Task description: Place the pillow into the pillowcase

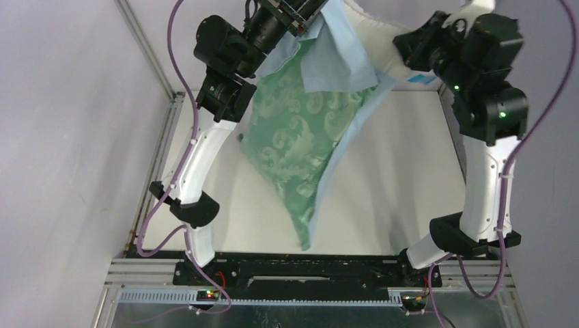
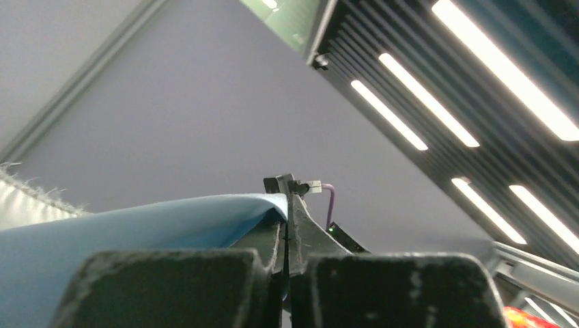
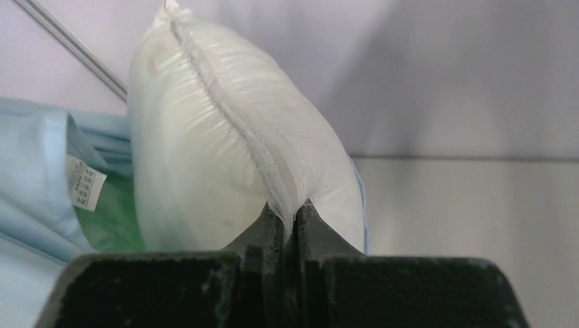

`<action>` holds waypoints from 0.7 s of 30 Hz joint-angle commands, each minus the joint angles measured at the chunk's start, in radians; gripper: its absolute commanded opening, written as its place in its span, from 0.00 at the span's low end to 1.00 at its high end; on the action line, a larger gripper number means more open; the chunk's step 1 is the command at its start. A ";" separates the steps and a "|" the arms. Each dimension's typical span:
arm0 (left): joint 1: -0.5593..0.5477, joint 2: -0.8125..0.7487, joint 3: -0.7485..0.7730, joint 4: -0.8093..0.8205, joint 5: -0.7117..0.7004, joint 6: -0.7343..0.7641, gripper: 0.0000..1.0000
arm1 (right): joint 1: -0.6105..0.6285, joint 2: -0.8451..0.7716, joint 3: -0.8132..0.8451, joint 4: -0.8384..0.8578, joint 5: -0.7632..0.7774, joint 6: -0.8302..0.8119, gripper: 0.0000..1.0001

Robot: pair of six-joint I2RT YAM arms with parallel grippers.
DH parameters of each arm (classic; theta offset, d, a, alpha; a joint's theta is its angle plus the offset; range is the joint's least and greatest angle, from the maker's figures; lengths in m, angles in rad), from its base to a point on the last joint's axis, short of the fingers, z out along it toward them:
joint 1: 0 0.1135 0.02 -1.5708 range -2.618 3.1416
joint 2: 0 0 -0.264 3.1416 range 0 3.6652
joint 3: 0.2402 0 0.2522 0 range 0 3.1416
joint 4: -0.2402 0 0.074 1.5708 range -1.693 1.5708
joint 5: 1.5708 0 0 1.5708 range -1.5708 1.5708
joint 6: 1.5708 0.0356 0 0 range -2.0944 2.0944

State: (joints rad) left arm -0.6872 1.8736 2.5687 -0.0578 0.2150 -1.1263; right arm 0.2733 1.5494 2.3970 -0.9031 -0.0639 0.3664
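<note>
The pillowcase (image 1: 300, 137) hangs from the top of the top view down to the table, light blue outside with its green patterned inner side facing me. My left gripper (image 1: 304, 20) is raised at the top and shut on the pillowcase's blue edge (image 2: 205, 219), which is pinched between the fingers (image 2: 300, 225). The off-white pillow (image 1: 379, 41) is held up in the air at the pillowcase's opening. My right gripper (image 3: 295, 217) is shut on the seam at one corner of the plump pillow (image 3: 218, 150). Blue pillowcase fabric (image 3: 34, 178) with a white label (image 3: 85, 183) lies left of the pillow.
The white table (image 1: 403, 171) extends right of the hanging cloth. An aluminium frame post (image 1: 147, 51) runs along the left side. Grey walls close in on both sides. Both arm bases stand at the near edge on a black rail (image 1: 307, 270).
</note>
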 commanded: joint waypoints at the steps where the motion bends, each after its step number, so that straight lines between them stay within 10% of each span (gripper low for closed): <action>1: -0.015 -0.058 0.046 0.256 0.038 -0.093 0.00 | -0.075 -0.043 0.197 0.105 -0.035 0.046 0.00; 10: 0.000 -0.101 -0.037 0.183 0.070 -0.070 0.00 | 0.208 -0.124 -0.013 0.146 0.034 -0.065 0.00; 16: 0.078 -0.355 -0.513 0.086 0.041 -0.010 0.00 | 0.548 -0.090 -0.178 0.096 0.231 -0.095 0.00; 21: 0.144 -0.566 -0.850 0.017 0.088 0.051 0.00 | 0.584 -0.024 -0.165 0.041 0.173 -0.061 0.11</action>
State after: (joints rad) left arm -0.5797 1.4834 1.8874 -0.0387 0.2703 -1.1454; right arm 0.8387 1.4708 2.2303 -0.8192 0.0975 0.3016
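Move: The left hand already grips the rim of the pillowcase's mouth, with the pillow's body some 20 cm ahead, 8 cm to its right and 20 cm lower; the green-lined tail of the case hangs about 30 cm below, roughly straight under it. The right hand already pinches the pillow's edge: the held rim is some 14 cm to its left, 5 cm nearer the base and 15 cm higher, while the pillow's body bulges about 15 cm ahead, 5 cm left and a little lower. Keeping the pillow's edge pinched, the right hand first lifts about 7 cm as it draws back, then swings left and sinks again towards the held rim, ending roughly 15 cm farther left and 10 cm back with the wrist turned some 25 degrees counter-clockwise. The left hand keeps its grip on the rim, eases a little back and up, then drops about 12 cm with a drift to the left and its fingers tipping downward, so that the two hands end close together. ##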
